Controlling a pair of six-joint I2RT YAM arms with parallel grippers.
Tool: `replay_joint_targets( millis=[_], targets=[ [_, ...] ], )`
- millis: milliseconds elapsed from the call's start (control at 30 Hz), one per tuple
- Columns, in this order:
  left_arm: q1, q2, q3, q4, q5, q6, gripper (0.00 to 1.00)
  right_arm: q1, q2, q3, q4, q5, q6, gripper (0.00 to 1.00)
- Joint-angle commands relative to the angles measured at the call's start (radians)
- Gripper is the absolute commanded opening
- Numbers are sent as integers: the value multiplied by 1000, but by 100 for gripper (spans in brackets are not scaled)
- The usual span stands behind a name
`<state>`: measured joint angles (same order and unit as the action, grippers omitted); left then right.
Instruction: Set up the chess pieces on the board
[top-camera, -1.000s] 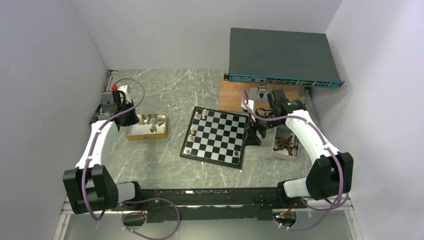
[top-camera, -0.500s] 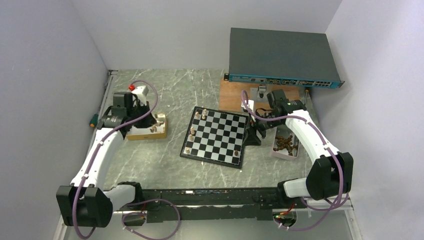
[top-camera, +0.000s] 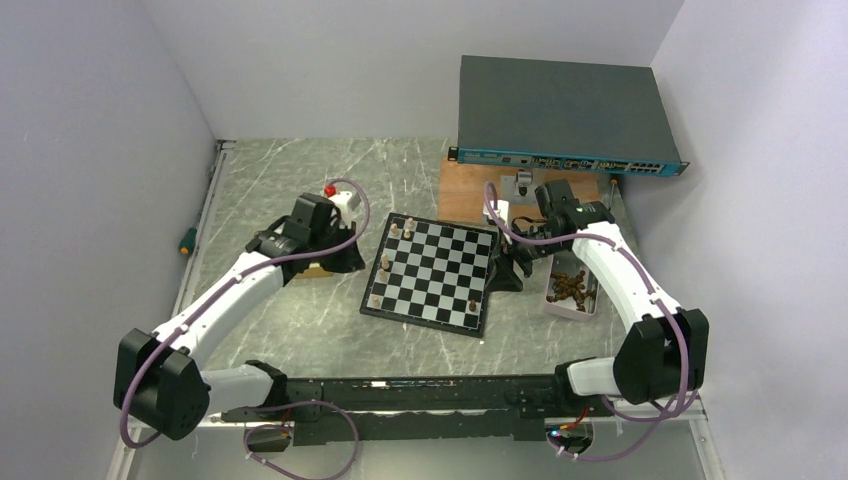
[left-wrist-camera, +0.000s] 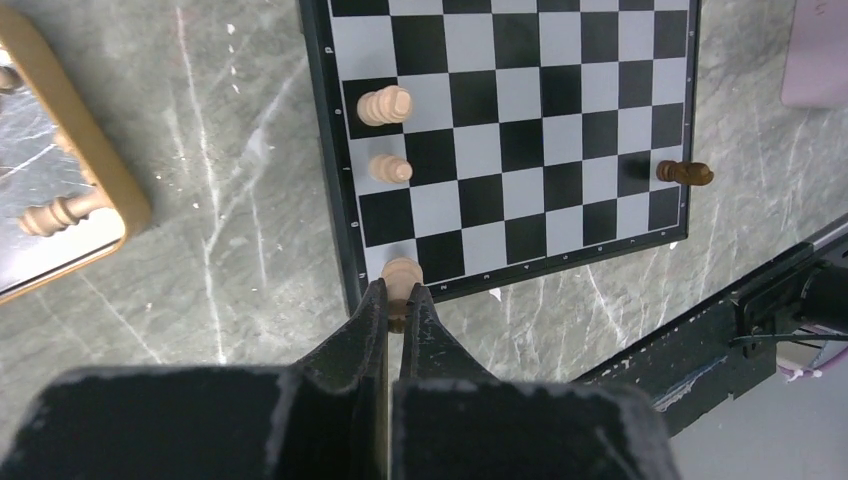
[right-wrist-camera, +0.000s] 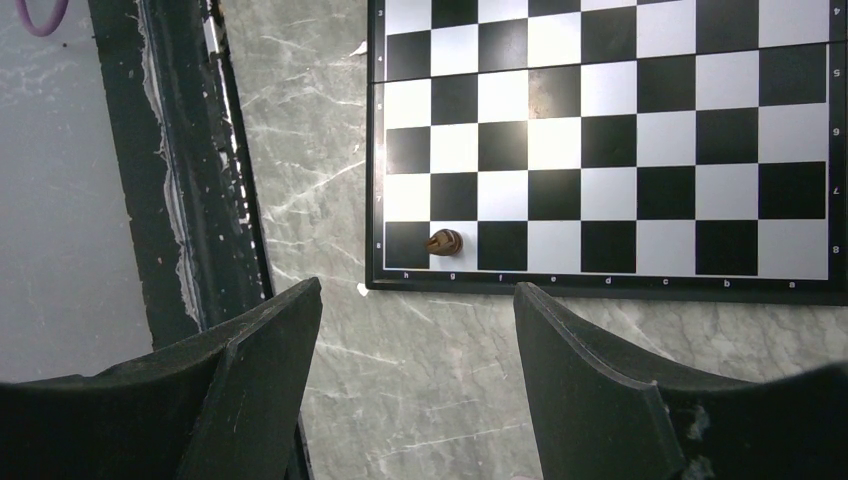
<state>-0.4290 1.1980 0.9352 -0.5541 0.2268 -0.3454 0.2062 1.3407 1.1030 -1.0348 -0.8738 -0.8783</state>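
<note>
The board (top-camera: 440, 276) lies mid-table. Light chess pieces stand along its left side, three at the far corner (top-camera: 400, 229), one at the near corner (top-camera: 375, 299). A dark piece (top-camera: 473, 303) stands near the right near corner. My left gripper (left-wrist-camera: 400, 292) is shut on a light tan chess piece (left-wrist-camera: 403, 272), whose round head pokes past the fingertips over the board's (left-wrist-camera: 520, 120) near left corner. Two more light pieces (left-wrist-camera: 385, 105) stand further up that column. My right gripper (right-wrist-camera: 417, 290) is open and empty, just off the board's right edge (right-wrist-camera: 600, 285), close to the dark piece (right-wrist-camera: 444, 241).
A tan tray (left-wrist-camera: 95, 175) with light pieces lies left of the board, mostly under my left arm in the top view. A pink tray (top-camera: 570, 290) of dark pieces sits at the right. A wooden plank (top-camera: 465, 195) and a network switch (top-camera: 565, 115) stand behind.
My left arm has swung right from the tan tray to the board's left edge, its gripper staying shut. The right arm has not moved.
</note>
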Motion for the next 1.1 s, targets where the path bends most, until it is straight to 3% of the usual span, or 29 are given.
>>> replay_joint_targets(
  millis=[0, 333, 1067],
  targets=[
    [-63, 32, 6, 42, -82, -50, 0, -7, -34, -4, 30, -42, 5, 73],
    [-166, 124, 34, 33, -198, -78, 0, -8, -39, -6, 31, -42, 4, 73],
    [-229, 251, 61, 49, -272, -84, 0, -13, -37, -8, 32, -42, 3, 73]
  ],
)
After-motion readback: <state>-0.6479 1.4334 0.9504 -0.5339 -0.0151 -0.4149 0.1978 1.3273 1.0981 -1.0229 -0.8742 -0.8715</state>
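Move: The left hand already holds a light chess piece, a little outside the board's left edge. The empty corner-side square g1 lies about 3 cm to its right, 1 cm back and some 12 cm below. Of its neighbours, the light piece on f1 stands 2 cm ahead and 4 cm right of the hand, the one on h1 4 cm back and 2 cm right, both about 11 cm down. From the idle right hand, g1 is some 31 cm left, 2 cm ahead and 13 cm below. Still pinching the light piece between its shut fingertips, the left hand sinks about 7 cm towards g1, drifting some 3 cm right in the first half, then going almost straight down, more slowly. On the way the wrist tilts about 15 degrees so the fingers point more steeply down; they keep their hold. ##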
